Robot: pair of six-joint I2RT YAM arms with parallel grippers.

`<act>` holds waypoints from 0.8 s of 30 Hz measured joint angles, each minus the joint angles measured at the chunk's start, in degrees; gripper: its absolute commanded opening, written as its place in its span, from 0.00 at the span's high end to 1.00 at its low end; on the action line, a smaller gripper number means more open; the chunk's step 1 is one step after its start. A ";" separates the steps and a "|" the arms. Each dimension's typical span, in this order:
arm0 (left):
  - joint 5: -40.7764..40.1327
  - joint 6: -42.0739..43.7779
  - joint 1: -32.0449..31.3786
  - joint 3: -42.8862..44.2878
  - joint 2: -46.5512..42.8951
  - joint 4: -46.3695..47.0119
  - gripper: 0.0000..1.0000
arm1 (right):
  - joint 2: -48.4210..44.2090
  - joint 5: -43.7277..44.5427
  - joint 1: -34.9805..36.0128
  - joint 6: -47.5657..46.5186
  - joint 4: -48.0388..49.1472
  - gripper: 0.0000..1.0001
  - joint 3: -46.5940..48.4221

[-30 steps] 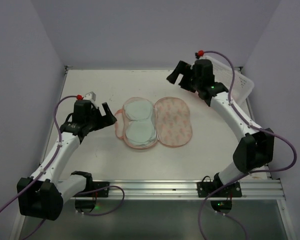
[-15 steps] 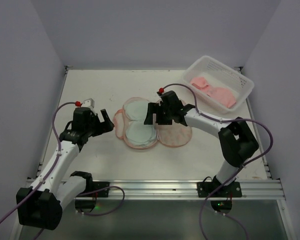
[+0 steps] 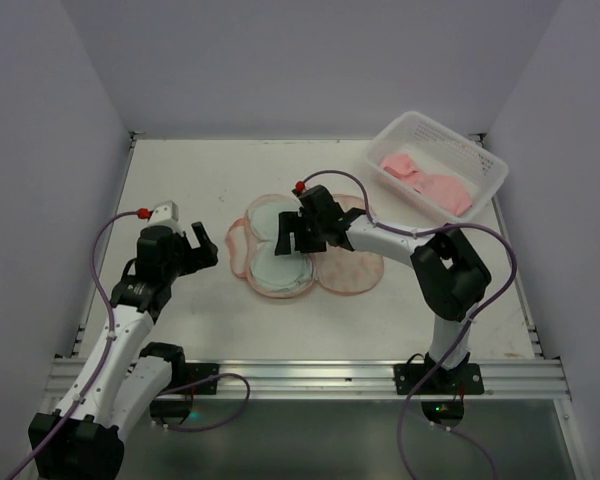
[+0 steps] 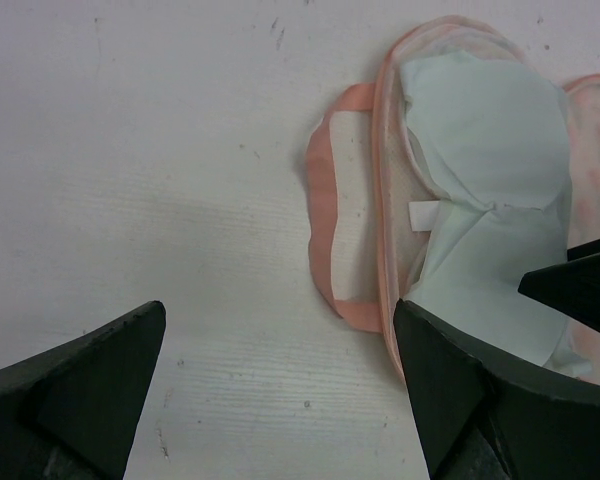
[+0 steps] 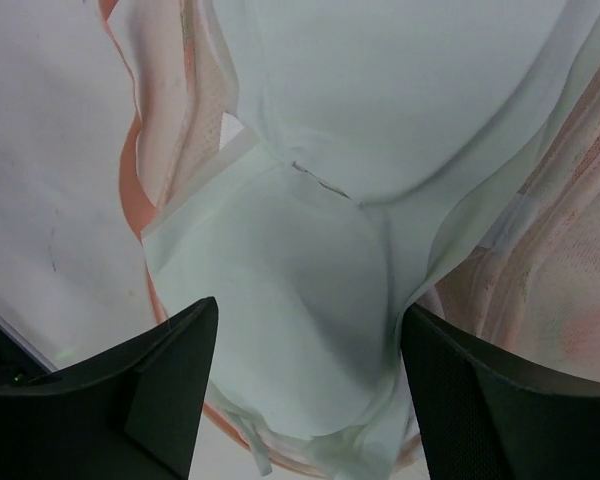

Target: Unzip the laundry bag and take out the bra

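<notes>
The laundry bag [image 3: 355, 272] lies unzipped and spread flat in the middle of the table. Its pink loop [image 4: 325, 240] points left. The pale mint bra [image 3: 270, 268] rests in the bag's left half, both cups facing up. My right gripper [image 3: 288, 235] hangs low over the bra, open, its fingers [image 5: 170, 400] straddling one cup [image 5: 310, 270] without pinching it. My left gripper [image 3: 205, 248] is open just left of the bag, with only bare table between its fingers [image 4: 90, 380]. The bra [image 4: 490, 140] shows at the upper right of the left wrist view.
A white slotted basket [image 3: 485, 160] holding pink garments stands at the back right corner. The table's walls rise behind and on both sides. The right arm's forearm stretches across the bag's right half.
The right arm has swung from the back right by the basket down over the bra, its jaws narrowing a little. The left gripper has drawn back slightly from the bag.
</notes>
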 measured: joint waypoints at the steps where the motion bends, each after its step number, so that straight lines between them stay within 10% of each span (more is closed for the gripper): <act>1: -0.24 0.00 0.00 0.00 0.09 0.07 0.00 | 0.00 0.26 0.17 -0.07 0.00 0.28 0.17; 10: -0.61 0.04 0.00 0.00 0.96 0.44 0.00 | 0.00 1.09 0.59 0.00 -0.39 0.47 0.81; 18: -0.59 0.15 0.00 0.00 1.14 0.48 0.00 | 0.79 2.69 0.68 -0.17 -0.39 1.00 1.53; 24: -0.57 0.17 0.00 -0.02 1.64 0.55 0.00 | -0.13 2.69 0.70 -0.24 -0.48 1.00 1.53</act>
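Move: The mint-green bra lies right under the right hand in the open bag, its middle about 2 cm to the left, 1 cm ahead and 2 cm below. The bag's opened flap lies level with the hand, some 12 cm to its right; the bag's loop handle about 11 cm to its left. From the idle left hand the bra lies roughly 14 cm to the right, 4 cm ahead and 9 cm lower. The mint-green bra is pinched along its right side, in the near cup just short of where the two cups meet, as the right hand's fingers go from about three-quarters open to shut on the cloth. The right hand all but stays in place, easing under 1 cm forward, with the wrist still angled down and to the left. ##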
